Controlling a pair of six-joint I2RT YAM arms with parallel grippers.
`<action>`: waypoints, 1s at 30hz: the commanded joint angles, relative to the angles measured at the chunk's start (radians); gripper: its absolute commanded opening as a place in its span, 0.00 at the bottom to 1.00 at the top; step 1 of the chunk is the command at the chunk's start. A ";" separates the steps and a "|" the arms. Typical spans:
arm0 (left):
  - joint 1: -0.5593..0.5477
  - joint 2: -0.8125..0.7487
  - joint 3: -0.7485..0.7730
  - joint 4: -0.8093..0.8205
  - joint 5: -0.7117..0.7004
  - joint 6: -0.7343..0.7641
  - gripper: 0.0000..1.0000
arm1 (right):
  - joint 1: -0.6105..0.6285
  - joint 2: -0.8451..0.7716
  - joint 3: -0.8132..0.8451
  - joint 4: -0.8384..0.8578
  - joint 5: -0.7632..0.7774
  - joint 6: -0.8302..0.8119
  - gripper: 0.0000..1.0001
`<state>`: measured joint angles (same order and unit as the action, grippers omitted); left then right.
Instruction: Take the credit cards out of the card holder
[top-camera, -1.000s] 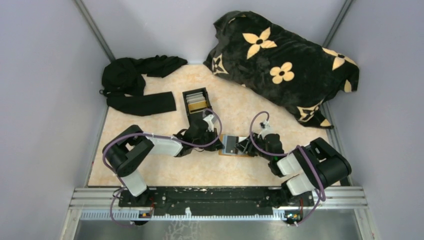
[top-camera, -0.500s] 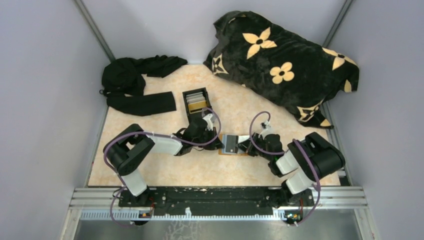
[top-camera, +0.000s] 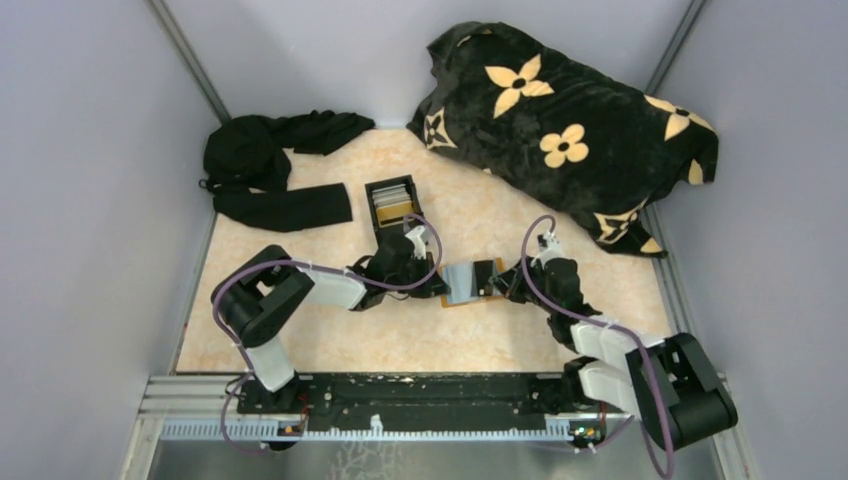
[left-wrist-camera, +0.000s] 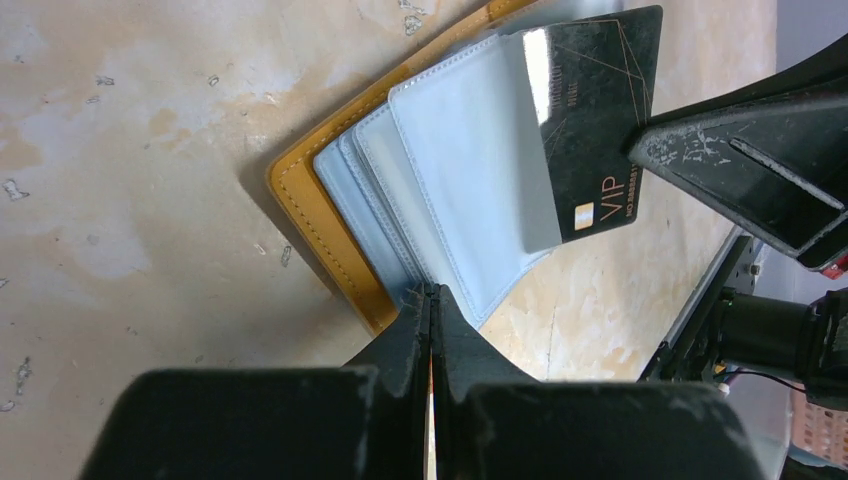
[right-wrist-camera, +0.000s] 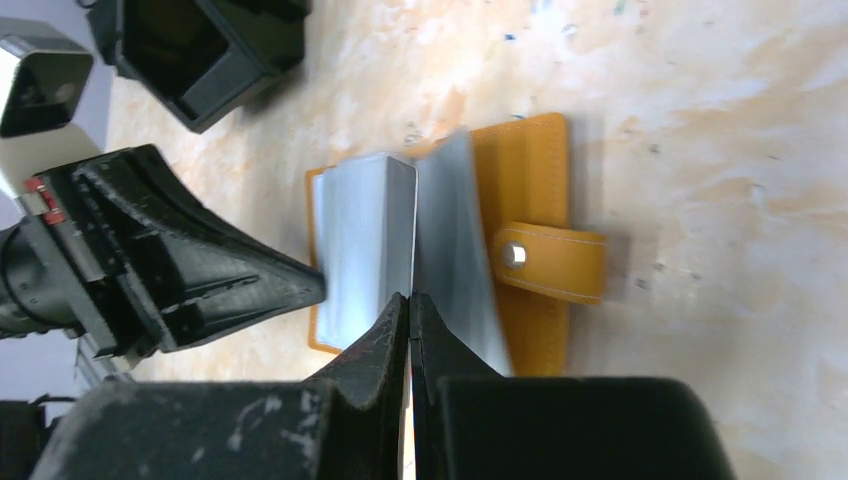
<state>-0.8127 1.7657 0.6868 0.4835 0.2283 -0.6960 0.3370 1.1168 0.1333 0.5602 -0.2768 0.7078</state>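
Note:
The orange card holder (left-wrist-camera: 310, 225) lies open on the table between both arms, its pale blue sleeves fanned out. My left gripper (left-wrist-camera: 431, 292) is shut on the near edge of those sleeves and the holder. A dark credit card (left-wrist-camera: 600, 110) marked VIP sticks halfway out of the top sleeve. My right gripper (right-wrist-camera: 410, 298) is shut on its outer edge. In the top view the holder (top-camera: 462, 287) sits between the left gripper (top-camera: 437, 288) and the right gripper (top-camera: 499, 283). The holder's strap tab (right-wrist-camera: 552, 262) lies flat to one side.
A black open-topped box (top-camera: 392, 203) with cards inside stands just behind the left arm. Dark clothing (top-camera: 270, 170) lies at the back left. A black flowered blanket (top-camera: 570, 130) fills the back right. Grey walls close in the tabletop (top-camera: 400, 340) on both sides.
My right gripper went from open beside the holder to shut on the card. The right arm swung outward to the right, and the card now sticks out of its sleeve. The left gripper stayed put.

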 joint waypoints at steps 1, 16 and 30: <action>0.007 0.014 -0.032 -0.085 -0.043 0.029 0.00 | -0.034 -0.071 0.069 -0.131 0.028 -0.080 0.00; 0.007 -0.181 -0.010 -0.150 -0.156 0.147 0.99 | -0.084 -0.190 0.248 -0.272 -0.072 -0.085 0.00; 0.048 -0.402 -0.091 -0.023 -0.120 0.144 0.95 | -0.084 0.024 0.605 -0.353 -0.334 -0.280 0.00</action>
<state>-0.7959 1.3991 0.6453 0.3855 0.0956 -0.5529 0.2588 1.1114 0.6334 0.1780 -0.4774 0.4881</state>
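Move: The right fingers already pinch the black card by its right edge; the card's middle is about 2 cm left and 1 cm ahead of them, roughly level. The open card holder's middle lies some 4 cm left of that hand and 4 cm below; the black box is about 15 cm ahead and 20 cm left. From the left fingertips, closed at the holder's left end, the holder's middle is about 5 cm right and 2 cm ahead. Upward and away from the card holder, the right hand carries the black card some 14 cm up and 6 cm forward, swinging a little right first and then left, fingers still shut and tipping up. The left fingers open wide, come free of the holder's left end and rise about 10 cm, drifting slightly left and forward. ##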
